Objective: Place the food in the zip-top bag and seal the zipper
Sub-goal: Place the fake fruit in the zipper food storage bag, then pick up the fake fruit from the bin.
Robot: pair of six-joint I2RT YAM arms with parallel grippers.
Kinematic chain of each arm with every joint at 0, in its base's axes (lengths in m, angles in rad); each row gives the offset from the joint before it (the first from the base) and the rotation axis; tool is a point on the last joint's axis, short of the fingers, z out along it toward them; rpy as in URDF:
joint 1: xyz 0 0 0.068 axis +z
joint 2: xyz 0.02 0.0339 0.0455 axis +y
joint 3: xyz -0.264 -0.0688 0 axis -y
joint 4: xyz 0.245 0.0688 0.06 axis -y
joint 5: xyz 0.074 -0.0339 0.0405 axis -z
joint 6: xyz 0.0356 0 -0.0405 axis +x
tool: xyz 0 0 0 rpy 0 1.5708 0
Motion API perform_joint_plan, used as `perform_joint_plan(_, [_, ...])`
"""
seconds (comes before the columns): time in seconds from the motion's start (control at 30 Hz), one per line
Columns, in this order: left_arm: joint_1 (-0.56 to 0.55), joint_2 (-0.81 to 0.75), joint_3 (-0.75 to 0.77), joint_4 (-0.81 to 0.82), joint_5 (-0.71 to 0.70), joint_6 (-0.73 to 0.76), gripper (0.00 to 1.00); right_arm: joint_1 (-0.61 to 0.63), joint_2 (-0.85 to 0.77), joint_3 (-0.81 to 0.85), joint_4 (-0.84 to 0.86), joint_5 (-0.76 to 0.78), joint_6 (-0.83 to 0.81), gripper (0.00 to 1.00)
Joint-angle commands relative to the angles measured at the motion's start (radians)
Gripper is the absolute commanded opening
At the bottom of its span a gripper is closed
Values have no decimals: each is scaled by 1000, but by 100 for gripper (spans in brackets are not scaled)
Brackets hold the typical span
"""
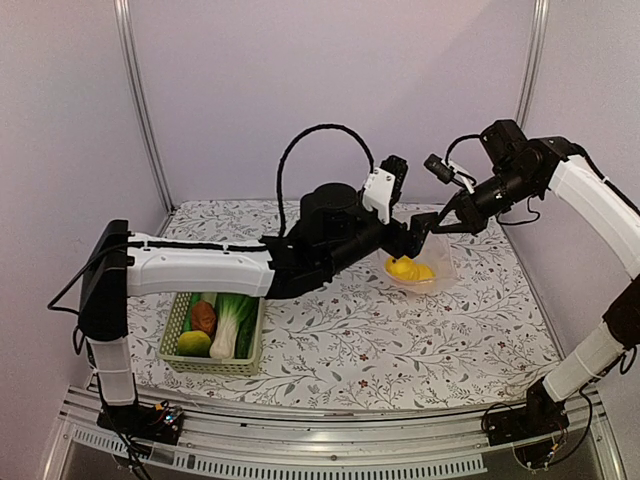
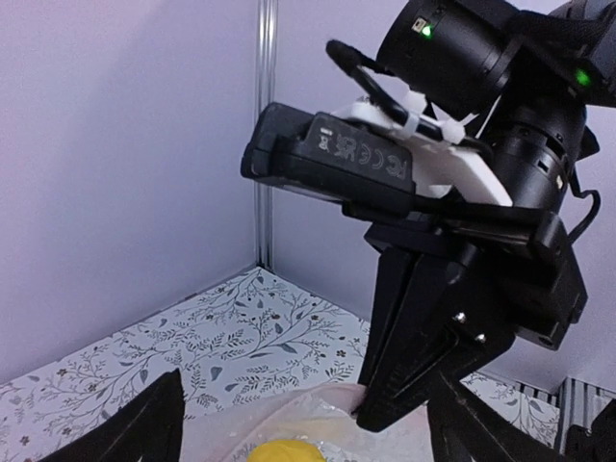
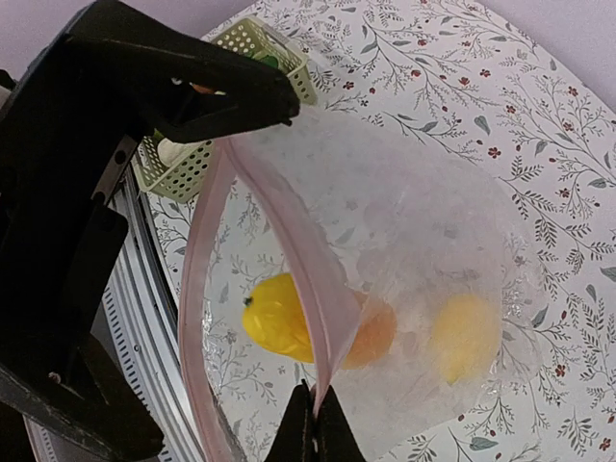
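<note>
The clear zip-top bag [image 1: 432, 262] lies at the back right of the table. My right gripper [image 1: 438, 222] is shut on its pinkish zipper strip [image 3: 289, 241] and holds that edge up, so the mouth gapes [image 3: 316, 409]. Inside lie a yellow lemon [image 3: 272, 318], an orange piece [image 3: 377, 332] and a paler yellow shape [image 3: 467, 332] seen through the plastic. My left gripper [image 1: 412, 240] is open and empty over the mouth [image 2: 306, 409], its fingers [image 3: 192, 91] spread either side. The lemon shows below it [image 2: 284, 450]. The other food lies in the basket.
A pale green slotted basket [image 1: 172, 322] at the front left holds a brown round piece [image 1: 204, 316], bok choy [image 1: 230, 322], a green-yellow fruit [image 1: 194, 343] and a green cucumber [image 1: 246, 330]. Walls close the back and sides. The metal rail runs along the near edge.
</note>
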Motion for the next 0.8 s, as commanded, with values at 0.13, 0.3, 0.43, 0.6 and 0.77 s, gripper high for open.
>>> perform_joint_plan(0.13, [-10,-73,50,-10,-3,3,90,-32,60,57,13,5,32,0])
perform_joint_plan(0.3, [-41,-160,-15,-49,69,-63,88,-88,90,49,56,48,51,0])
perform_joint_plan(0.43, [-51,-263,-160,-120,24,-154,85,-158,110,136,78,128,55,0])
perform_joint_plan(0.6, [-44,-400,-292,-409,-203,-302,85,-273,170,318,134,215,88,0])
perform_joint_plan(0.77, [16,-474,-313,-920,-371,-646,85,-285,155,248,268,303,64,0])
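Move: The food basket lies about 40 cm to the left of the open left hand, 7 cm back and 20 cm below; the leek in it is some 37 cm left and 7 back, the potato 44 left and 6 back. From the right hand, already pinching the bag's rim, the yellow fruit in the bag lies about 6 cm ahead, 3 cm left and 16 below. Left hand arcs about 12 cm left towards the basket; right draws the pinched bag rim forward-right and up. ##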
